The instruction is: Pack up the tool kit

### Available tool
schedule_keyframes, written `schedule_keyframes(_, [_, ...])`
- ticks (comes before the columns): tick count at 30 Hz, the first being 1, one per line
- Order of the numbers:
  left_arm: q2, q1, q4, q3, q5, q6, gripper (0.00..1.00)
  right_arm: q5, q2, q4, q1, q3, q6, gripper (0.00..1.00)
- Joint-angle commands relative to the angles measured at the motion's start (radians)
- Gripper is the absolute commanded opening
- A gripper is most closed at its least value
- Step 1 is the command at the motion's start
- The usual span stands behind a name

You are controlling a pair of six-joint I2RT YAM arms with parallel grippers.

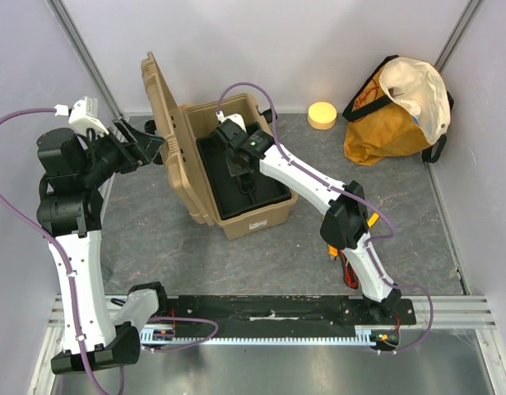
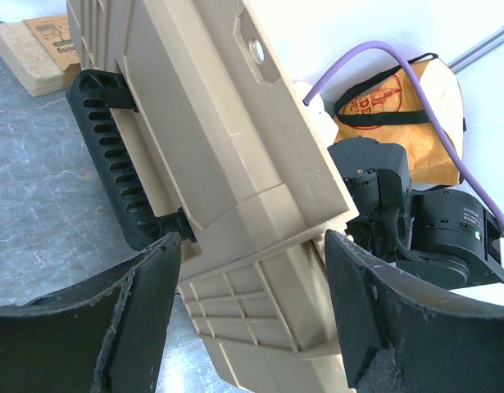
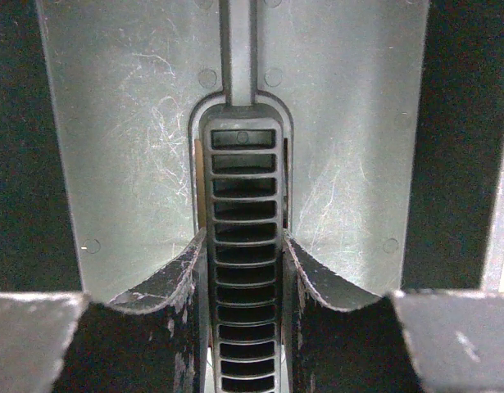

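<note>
The tan tool kit (image 1: 261,218) stands open mid-table, its lid (image 1: 166,123) upright on the left. My left gripper (image 1: 146,144) grips that lid (image 2: 235,164) across its thickness, one finger (image 2: 145,295) by the black carry handle (image 2: 112,164), the other (image 2: 374,303) on the far face. Inside the box lies a black tray (image 1: 265,193). My right gripper (image 1: 240,169) reaches down into it. In the right wrist view this gripper (image 3: 243,246) is shut on the tray's ribbed black handle (image 3: 243,188), fingertips pressed against both its sides over the scratched tray floor (image 3: 137,123).
An orange-yellow cloth bag (image 1: 396,107) sits at the back right, with a small yellow round object (image 1: 322,114) to its left. A small tan block (image 2: 38,49) lies on the table behind the lid. The right arm's wrist (image 2: 432,221) sits just past the lid.
</note>
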Motion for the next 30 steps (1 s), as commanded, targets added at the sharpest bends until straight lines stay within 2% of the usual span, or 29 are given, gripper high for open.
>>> schedule_keyframes(1, [-0.005, -0.001, 0.038, 0.011, -0.004, 0.039, 0.76, 0.025, 0.004, -0.075, -0.013, 0.003, -0.010, 0.00])
schedule_keyframes(8, [-0.008, -0.001, 0.037, 0.012, -0.008, 0.039, 0.76, 0.043, -0.059, -0.054, -0.013, 0.106, -0.014, 0.00])
schedule_keyframes(12, [-0.008, 0.002, 0.037, 0.012, -0.006, 0.037, 0.76, 0.054, -0.172, 0.038, -0.009, 0.052, -0.019, 0.00])
schedule_keyframes(16, [-0.011, -0.001, 0.045, 0.009, -0.003, 0.032, 0.76, 0.066, -0.221, 0.052, -0.006, 0.061, -0.025, 0.00])
schedule_keyframes(30, [-0.016, 0.001, 0.048, 0.000, 0.000, 0.028, 0.77, 0.000, -0.085, -0.080, 0.001, 0.109, -0.027, 0.00])
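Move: Sitting some 8 cm below the right hand and barely 1 cm ahead of it is the middle of the open case, with the held tray inside, its middle about 4 cm under the fingers. The case's raised lid stands roughly 15 cm to the left and 4 cm ahead; the yellow roll lies about 16 cm ahead and 19 cm right. From the idle left hand, the case is some 12 cm ahead, 20 cm right and well below. Keeping its pinch on the tray's central handle, the right hand hauls the tray upward inside the open case, slowly at first and then fast, about 10 cm in all with a slight drift to the right. The wrist tilts some 10 degrees, fingertips swinging outward and up; then the hand turns back down about 3 cm towards the case, undoing part of the tilt. ##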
